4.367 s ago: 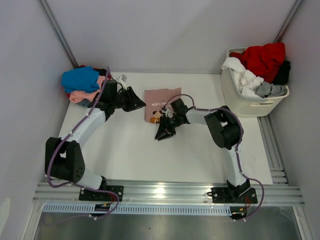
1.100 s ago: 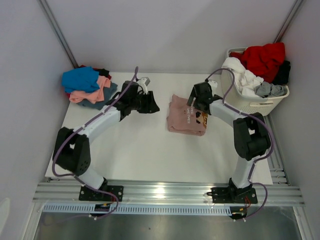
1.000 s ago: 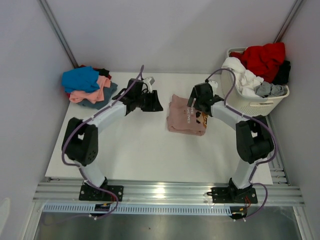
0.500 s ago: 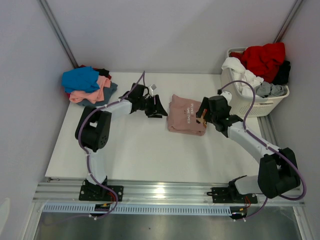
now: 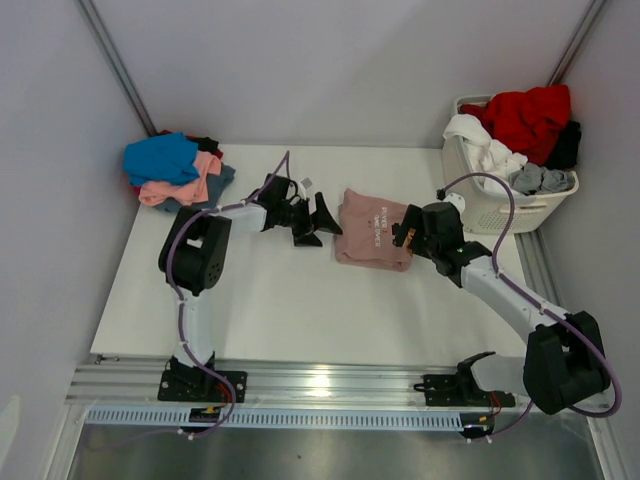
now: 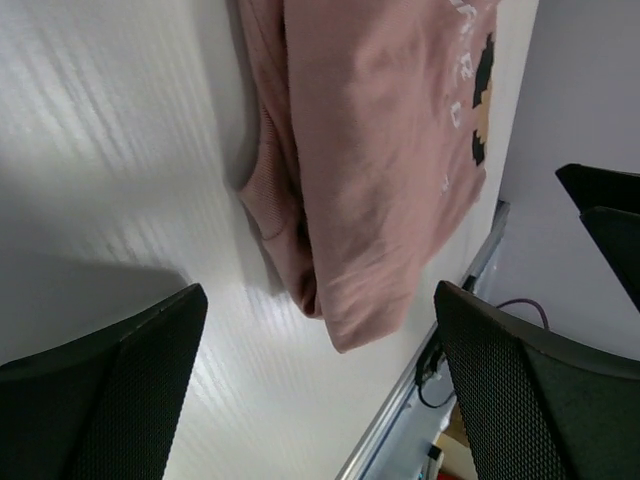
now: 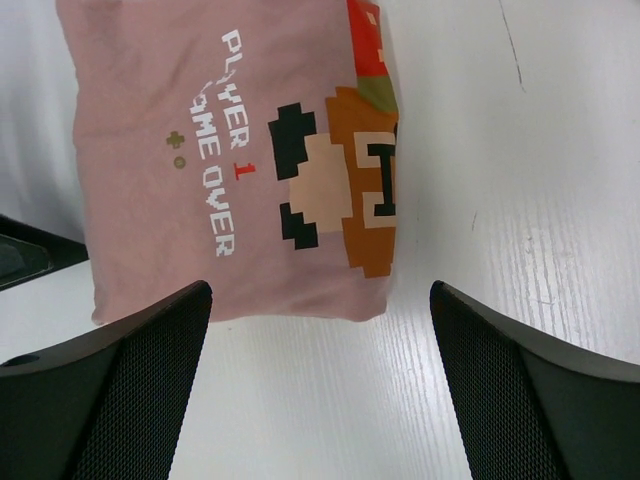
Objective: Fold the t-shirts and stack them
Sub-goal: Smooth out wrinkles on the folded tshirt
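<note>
A dusty-pink t-shirt (image 5: 370, 230) lies folded into a small rectangle on the white table (image 5: 290, 300), its pixel cartoon and "PLAYER 1 GAME OVER" text facing up. My left gripper (image 5: 320, 226) stands open just left of it, nothing between its fingers (image 6: 100, 390). The left wrist view shows the t-shirt's (image 6: 380, 150) folded edge ahead of the left gripper (image 6: 320, 390). My right gripper (image 5: 407, 236) is open at the shirt's right edge. The right wrist view has the t-shirt (image 7: 220, 150) lying just beyond the right gripper (image 7: 318, 390), which holds nothing.
A pile of folded t-shirts (image 5: 175, 170), blue on top with salmon under it, sits at the table's far left corner. A white slatted laundry basket (image 5: 495, 205) stands at the far right with red, white and grey clothes in it.
My left gripper has reached right, up to the pink shirt, and its jaws have spread wider. My right gripper has moved right, to the shirt's right edge.
</note>
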Robot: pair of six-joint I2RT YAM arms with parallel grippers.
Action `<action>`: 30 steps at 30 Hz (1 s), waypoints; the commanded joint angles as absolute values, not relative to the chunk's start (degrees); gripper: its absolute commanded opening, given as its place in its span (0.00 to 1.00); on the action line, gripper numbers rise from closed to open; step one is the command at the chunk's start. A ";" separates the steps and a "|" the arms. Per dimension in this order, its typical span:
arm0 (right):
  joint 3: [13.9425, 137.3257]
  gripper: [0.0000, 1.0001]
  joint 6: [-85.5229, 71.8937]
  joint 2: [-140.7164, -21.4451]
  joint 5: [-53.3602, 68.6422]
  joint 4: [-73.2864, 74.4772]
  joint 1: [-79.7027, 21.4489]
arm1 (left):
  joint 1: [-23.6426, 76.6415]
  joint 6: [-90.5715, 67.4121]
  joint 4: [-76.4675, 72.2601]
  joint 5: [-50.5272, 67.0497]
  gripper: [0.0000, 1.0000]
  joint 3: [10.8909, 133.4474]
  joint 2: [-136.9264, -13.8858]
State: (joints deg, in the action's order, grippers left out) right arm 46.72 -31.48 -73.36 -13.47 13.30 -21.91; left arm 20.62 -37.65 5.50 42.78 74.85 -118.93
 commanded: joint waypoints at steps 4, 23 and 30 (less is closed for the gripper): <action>45.18 0.94 -31.55 -68.73 -12.31 10.55 -21.97 | 20.92 -42.44 0.35 49.13 0.99 76.20 -119.52; 46.41 0.93 -31.64 -63.64 -13.10 12.57 -21.97 | 28.74 -35.95 18.89 36.13 0.98 90.52 -126.56; 46.58 0.93 -31.12 -62.32 -13.27 13.53 -21.88 | 28.74 -34.20 22.23 32.36 0.97 89.57 -125.08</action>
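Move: The folded t-shirt's middle lies about 11 cm to the left hand's right, 2 cm ahead and 3 cm below, its near edge just beyond the open fingers. From the right hand it is some 7 cm left, 6 cm ahead and 8 cm below. The laundry basket stands roughly 23 cm to the right hand's right and 17 cm ahead; the clothes pile, about 37 cm to the left hand's left and 14 cm ahead. Left hand, wide open, sweeps low about 5.5 cm right over the t-shirt's left edge; right rises 4.5 cm clear. ##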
